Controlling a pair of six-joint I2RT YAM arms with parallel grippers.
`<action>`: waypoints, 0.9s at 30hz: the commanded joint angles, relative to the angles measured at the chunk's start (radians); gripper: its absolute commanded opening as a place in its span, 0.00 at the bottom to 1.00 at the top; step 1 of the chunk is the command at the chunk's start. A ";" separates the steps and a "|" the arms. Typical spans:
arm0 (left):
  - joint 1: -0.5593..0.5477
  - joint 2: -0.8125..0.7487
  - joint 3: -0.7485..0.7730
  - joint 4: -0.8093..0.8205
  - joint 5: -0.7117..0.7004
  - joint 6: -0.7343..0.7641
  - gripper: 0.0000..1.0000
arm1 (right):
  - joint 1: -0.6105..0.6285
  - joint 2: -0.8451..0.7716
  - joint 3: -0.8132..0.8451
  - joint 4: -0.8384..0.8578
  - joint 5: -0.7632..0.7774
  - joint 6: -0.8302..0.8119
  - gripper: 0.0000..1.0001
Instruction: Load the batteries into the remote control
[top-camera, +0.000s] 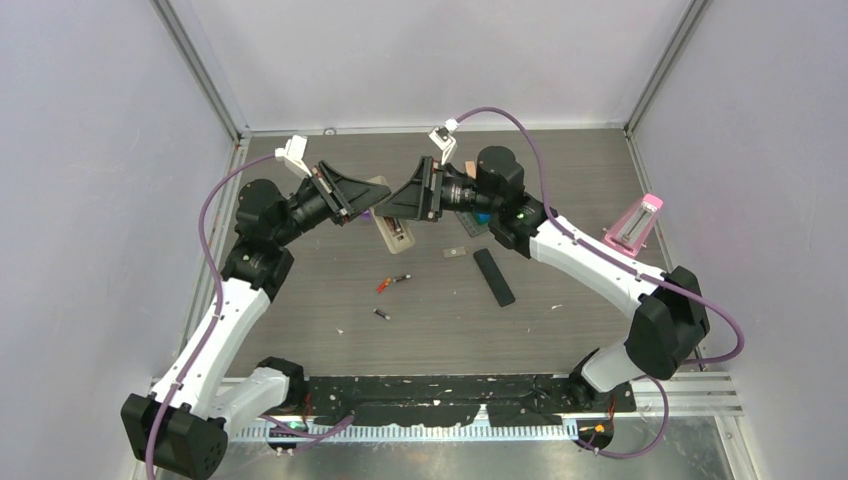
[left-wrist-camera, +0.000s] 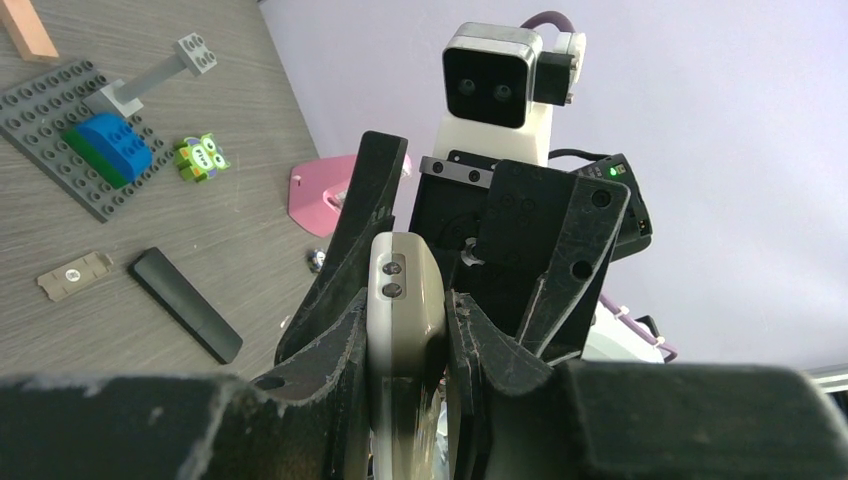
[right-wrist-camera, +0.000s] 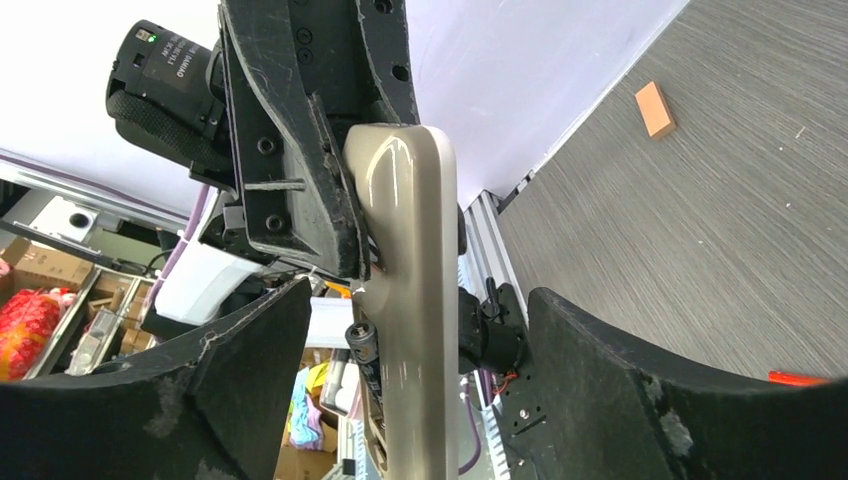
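Observation:
My left gripper (left-wrist-camera: 405, 305) is shut on a beige remote control (left-wrist-camera: 405, 270) and holds it up above the table. In the top view the remote control (top-camera: 391, 228) hangs between both grippers at the table's middle back. My right gripper (right-wrist-camera: 420, 300) stands open around the remote's lower part, its fingers (right-wrist-camera: 250, 380) apart from both sides. A dark battery (right-wrist-camera: 366, 352) sits in the remote's open side. On the table lie an orange-red battery (top-camera: 386, 285) and a dark battery (top-camera: 381, 315).
A flat black bar (top-camera: 494, 277) and a small grey cover plate (top-camera: 456, 251) lie right of the batteries. A pink object (top-camera: 635, 222) stands at the right. A grey brick plate with coloured bricks (left-wrist-camera: 80, 150), an owl figure (left-wrist-camera: 203, 157) and an orange block (right-wrist-camera: 655, 108) lie farther back.

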 joint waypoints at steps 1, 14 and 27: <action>0.004 -0.003 0.045 0.057 0.026 0.012 0.00 | 0.000 -0.008 0.041 0.077 -0.007 0.051 0.85; 0.004 -0.011 0.034 0.081 0.023 0.014 0.00 | -0.032 -0.007 -0.082 0.285 0.001 0.320 0.73; 0.004 -0.016 0.027 0.087 0.019 0.012 0.00 | -0.035 0.015 -0.102 0.322 -0.021 0.364 0.56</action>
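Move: The left hand holds the beige remote, its middle some 3 cm back, 1 cm right and 2 cm below that hand. For the right hand that middle lies about 1 cm back, 1 cm right and 1 cm higher, roughly between its wide-open fingers. On the table, some 35 cm below the right hand, lie the orange battery, 4 cm left and level with it, and the lone battery, 7 cm back and 5 cm left. Right hand rises about 1.5 cm at the remote, tilting some 15 degrees, fingers part-closing; left keeps its hold. ##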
